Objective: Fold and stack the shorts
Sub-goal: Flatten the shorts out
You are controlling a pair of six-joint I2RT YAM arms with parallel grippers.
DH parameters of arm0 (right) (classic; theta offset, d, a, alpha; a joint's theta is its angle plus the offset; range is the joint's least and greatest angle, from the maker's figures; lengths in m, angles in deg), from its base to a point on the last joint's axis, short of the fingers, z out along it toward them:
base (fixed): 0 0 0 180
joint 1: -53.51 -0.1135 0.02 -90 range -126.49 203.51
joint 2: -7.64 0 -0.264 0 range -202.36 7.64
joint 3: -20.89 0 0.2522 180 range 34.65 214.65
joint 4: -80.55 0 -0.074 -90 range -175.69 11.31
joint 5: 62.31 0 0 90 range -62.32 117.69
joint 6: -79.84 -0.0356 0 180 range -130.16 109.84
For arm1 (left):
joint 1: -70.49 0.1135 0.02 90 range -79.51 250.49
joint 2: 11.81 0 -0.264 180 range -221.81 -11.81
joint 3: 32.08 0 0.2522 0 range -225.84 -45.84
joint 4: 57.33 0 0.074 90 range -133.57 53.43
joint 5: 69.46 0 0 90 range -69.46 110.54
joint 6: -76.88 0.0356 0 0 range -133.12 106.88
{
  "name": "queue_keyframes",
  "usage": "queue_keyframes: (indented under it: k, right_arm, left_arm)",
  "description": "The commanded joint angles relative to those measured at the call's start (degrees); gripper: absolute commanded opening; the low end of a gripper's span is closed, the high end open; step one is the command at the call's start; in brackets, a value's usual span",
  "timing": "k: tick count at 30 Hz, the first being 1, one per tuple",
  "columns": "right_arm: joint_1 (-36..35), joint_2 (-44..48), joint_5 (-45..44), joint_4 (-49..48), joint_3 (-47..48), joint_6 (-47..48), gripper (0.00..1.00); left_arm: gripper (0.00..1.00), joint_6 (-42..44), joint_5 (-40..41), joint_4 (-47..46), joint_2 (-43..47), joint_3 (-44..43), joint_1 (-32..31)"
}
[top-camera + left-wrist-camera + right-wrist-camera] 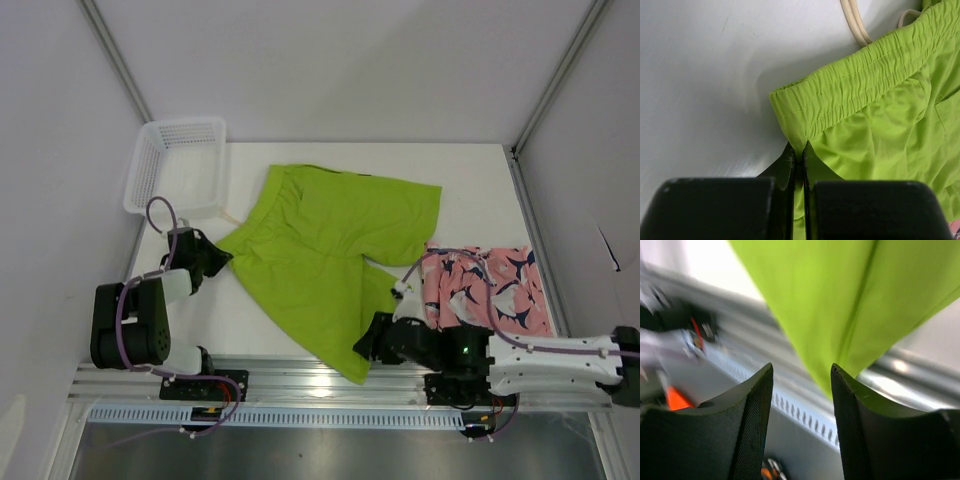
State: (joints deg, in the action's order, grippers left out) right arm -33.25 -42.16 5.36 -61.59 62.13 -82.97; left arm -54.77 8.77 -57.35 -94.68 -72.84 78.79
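Observation:
The lime green shorts [330, 245] lie spread over the middle of the table. My left gripper [224, 259] is at their left waistband corner. In the left wrist view it [799, 150] is shut, with the elastic corner of the green shorts [875, 115] pinched between the jaws. My right gripper [363, 347] is at the near tip of a leg, by the table's front edge. In the right wrist view it [802, 372] stands open, and the tip of the green shorts [840, 300] hangs just beyond the fingertips, ungripped. The pink fish-print shorts [495, 292] lie at the right.
A white mesh basket [180, 165] stands at the back left corner. A cream drawstring [855, 25] trails from the waistband. The metal rail [300, 375] of the front edge runs under the right gripper. The right arm's cable [450, 262] arches over the pink shorts.

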Motion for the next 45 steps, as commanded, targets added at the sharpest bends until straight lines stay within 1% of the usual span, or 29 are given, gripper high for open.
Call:
queue_keyframes:
  k: [1,3,4,6,7,9,10,11,13,14,16,18,20,24,34,40,42,43,44,45]
  right_arm:
    - [12.5,8.7,1.9,5.7,-0.1,7.9,0.52]
    - [18.7,11.1,6.5,6.8,-0.6,12.4,0.51]
    - [24.8,12.6,8.2,7.1,-0.6,14.2,0.50]
    - [31.0,12.8,13.1,7.5,-0.3,18.9,0.48]
    - [36.7,12.0,15.0,7.2,-0.3,20.5,0.47]
    - [42.0,10.6,17.9,5.7,-0.7,24.7,0.47]
    - [44.7,9.6,21.0,5.0,-1.1,26.0,0.47]
    - [49.4,7.5,22.5,4.0,-1.5,27.4,0.47]
    - [53.9,5.3,27.6,1.0,-2.6,30.2,0.47]
    - [57.7,3.2,29.1,-0.3,-3.0,30.8,0.47]
    - [60.6,1.4,32.6,-4.0,-3.7,32.2,0.48]
    - [63.3,-1.8,34.2,-6.9,-3.8,32.7,0.50]
    - [64.3,-4.1,35.4,-8.6,-3.8,33.1,0.51]
    - [65.7,-9.9,38.1,-15.8,-4.6,32.2,0.51]
    - [67.5,-14.7,38.2,-22.3,-4.2,30.5,0.52]
    - [67.9,-18.6,38.2,-28.4,-4.2,28.7,0.48]
    - [68.2,-19.8,38.1,-30.2,-4.1,28.3,0.42]
    - [68.5,-20.2,38.3,-31.0,-4.1,27.9,0.37]
    - [68.9,-20.9,38.4,-32.1,-4.0,27.7,0.26]
    - [69.3,-21.1,38.4,-32.4,-3.8,27.5,0.21]
  left_arm:
    - [0.00,1.5,2.0,0.1,2.9,0.0,0.5]
    - [0.00,1.6,2.6,0.4,3.2,-0.1,0.6]
    - [0.00,1.6,2.7,0.6,3.5,0.0,0.8]
    - [0.00,1.5,2.9,0.7,4.0,0.3,1.1]
    - [0.00,1.5,3.0,0.8,4.2,0.5,1.3]
    - [0.00,1.4,3.6,0.9,5.1,0.8,1.5]
    - [0.00,1.5,3.8,0.9,5.3,0.9,1.5]
    - [0.00,1.4,3.9,1.0,5.4,1.1,1.5]
    - [0.00,1.4,4.2,1.3,5.4,1.2,1.8]
    - [0.00,1.3,4.1,1.3,5.3,1.3,1.9]
    - [0.00,1.3,4.0,1.3,5.0,1.3,2.0]
    - [0.00,1.2,3.9,1.3,4.9,1.1,2.1]
    - [0.00,1.1,3.9,1.3,4.6,1.2,2.2]
    - [0.00,1.0,3.7,1.2,4.4,1.3,2.3]
    - [0.00,0.9,2.9,0.5,4.2,1.7,2.5]
    - [0.00,0.9,3.0,0.6,4.4,2.0,2.5]
    - [0.00,0.8,3.1,0.7,4.4,2.0,2.6]
    - [0.00,0.7,3.1,0.7,4.3,2.0,2.7]
    - [0.00,0.6,3.1,0.7,4.3,2.0,2.8]
    - [0.00,0.5,3.1,0.7,4.3,2.0,2.8]
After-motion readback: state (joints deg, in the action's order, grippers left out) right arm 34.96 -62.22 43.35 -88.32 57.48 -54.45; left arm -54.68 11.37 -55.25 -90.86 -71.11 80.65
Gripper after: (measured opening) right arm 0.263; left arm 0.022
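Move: The right hand, open and low over the near table edge, goes for the outer hem corner of the green shorts' near leg, about 20 cm ahead, 10 cm to its right and 6 cm lower. That leg's other hem corner lies 3 cm behind the hand, 1 cm right. The far leg's near corner is roughly 29 cm ahead, 17 right; the folded pink shorts are centred 19 ahead, 33 right. From the left hand, the aimed-at corner lies about 42 cm right, 7 back. The right hand leaves the near hem corner and sweeps forward some 20 cm and about 10 cm to the right, rising briefly and then sinking to the cloth, its wrist turning about 20 degrees clockwise, until the half-open fingers narrow and take the near leg's outer hem corner between their tips. Meanwhile the left hand keeps its pinch on the green shorts' waistband corner and draws it nearly 2 cm left, lifting slightly at first and settling back down. ##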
